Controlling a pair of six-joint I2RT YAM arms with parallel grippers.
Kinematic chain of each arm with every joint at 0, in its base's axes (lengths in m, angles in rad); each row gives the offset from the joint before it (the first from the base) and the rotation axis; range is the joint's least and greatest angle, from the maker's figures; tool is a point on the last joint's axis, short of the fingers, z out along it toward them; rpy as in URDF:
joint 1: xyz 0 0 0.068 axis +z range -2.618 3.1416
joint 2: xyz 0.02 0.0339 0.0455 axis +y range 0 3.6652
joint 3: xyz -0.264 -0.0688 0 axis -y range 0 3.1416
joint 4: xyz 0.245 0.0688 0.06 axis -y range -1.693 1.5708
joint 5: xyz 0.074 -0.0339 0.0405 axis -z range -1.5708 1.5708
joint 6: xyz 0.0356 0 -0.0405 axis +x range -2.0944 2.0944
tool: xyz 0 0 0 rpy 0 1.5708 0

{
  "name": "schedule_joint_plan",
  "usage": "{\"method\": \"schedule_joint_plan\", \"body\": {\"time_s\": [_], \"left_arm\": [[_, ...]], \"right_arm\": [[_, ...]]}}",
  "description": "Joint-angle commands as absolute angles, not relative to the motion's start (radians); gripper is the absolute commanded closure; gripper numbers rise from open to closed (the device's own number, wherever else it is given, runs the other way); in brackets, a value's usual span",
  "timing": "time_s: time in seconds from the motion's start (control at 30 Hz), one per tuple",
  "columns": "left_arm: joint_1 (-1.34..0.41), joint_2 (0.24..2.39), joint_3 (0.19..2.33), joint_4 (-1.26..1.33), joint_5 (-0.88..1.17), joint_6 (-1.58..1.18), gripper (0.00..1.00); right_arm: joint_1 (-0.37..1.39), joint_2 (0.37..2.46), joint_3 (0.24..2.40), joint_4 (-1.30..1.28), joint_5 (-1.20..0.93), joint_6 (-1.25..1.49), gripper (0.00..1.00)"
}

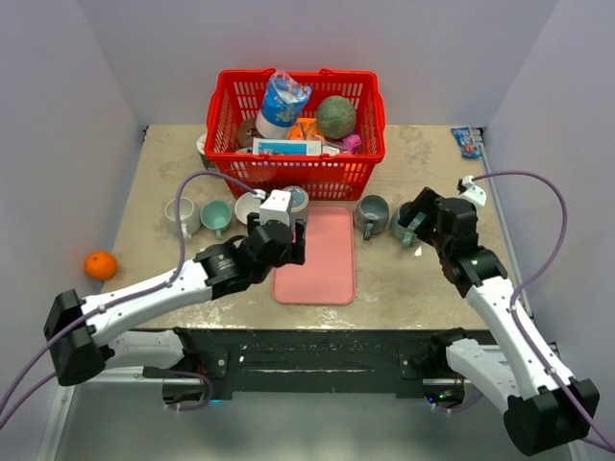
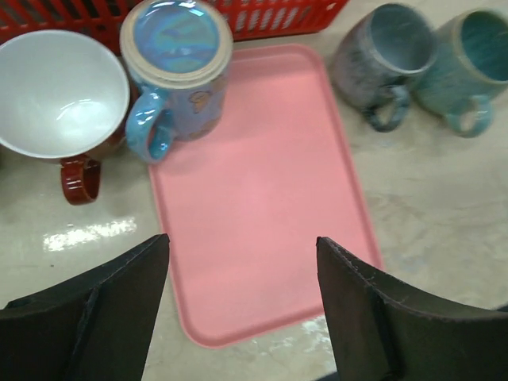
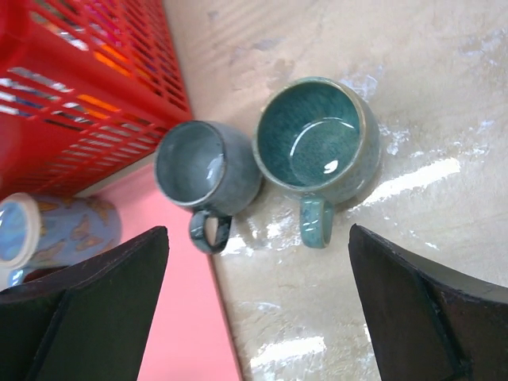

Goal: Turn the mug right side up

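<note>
A blue butterfly mug (image 2: 176, 67) stands at the far left corner of the pink tray (image 2: 262, 198), its flat glazed face with a tan ring upward, so it looks upside down. It also shows in the top view (image 1: 296, 199) and at the left edge of the right wrist view (image 3: 48, 230). My left gripper (image 2: 242, 238) is open and empty above the tray, short of that mug; it also shows in the top view (image 1: 291, 240). My right gripper (image 3: 258, 230) is open and empty above an upright grey mug (image 3: 205, 171) and an upright teal mug (image 3: 317, 143).
A white-lined red mug (image 2: 59, 95) stands left of the blue mug. Two more upright mugs (image 1: 215, 215) (image 1: 181, 213) stand further left. A red basket (image 1: 296, 168) of items is behind the row. An orange (image 1: 100, 264) lies at the left edge.
</note>
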State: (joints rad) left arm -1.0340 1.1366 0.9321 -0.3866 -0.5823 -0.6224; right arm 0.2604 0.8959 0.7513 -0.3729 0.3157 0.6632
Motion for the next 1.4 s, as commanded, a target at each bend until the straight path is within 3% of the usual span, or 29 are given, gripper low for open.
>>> {"method": "schedule_joint_plan", "body": {"time_s": [0.0,0.2,0.73,1.27,1.37], "left_arm": [[-0.933,1.221,0.963,-0.344,-0.568,-0.534,0.21],[-0.868,1.307,0.98,-0.293,-0.586,-0.47,0.21],[-0.667,1.548,1.051,-0.127,-0.302,-0.19,0.26],[-0.667,1.603,1.026,-0.072,-0.153,-0.219,0.57],[-0.667,1.612,1.028,-0.067,-0.156,-0.225,0.57]], "right_arm": [[0.255,0.825,0.822,-0.462,0.229,0.624,0.01],[0.255,0.767,0.839,-0.523,0.172,0.618,0.01],[0.255,0.706,0.782,-0.543,0.1,0.658,0.01],[0.256,0.698,0.772,-0.563,0.12,0.66,0.01],[0.255,0.698,0.765,-0.561,0.114,0.663,0.02]]}}
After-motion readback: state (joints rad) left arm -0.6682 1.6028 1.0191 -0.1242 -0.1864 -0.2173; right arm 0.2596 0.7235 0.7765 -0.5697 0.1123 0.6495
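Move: The upside-down butterfly mug at the tray's far left corner stands about 17 cm ahead of the left hand, 2 cm right and 13 below, its handle pointing back and left. The white-lined red mug is some 10 cm to its left; the pink tray's middle lies about 13 cm nearer and 4 cm right of it. For the right hand, the butterfly mug is roughly 10 cm ahead, 30 left and 12 below. Left reaches 11 cm forward, 10 down, to the butterfly mug's handle, narrowing its fingers; right backs off. ##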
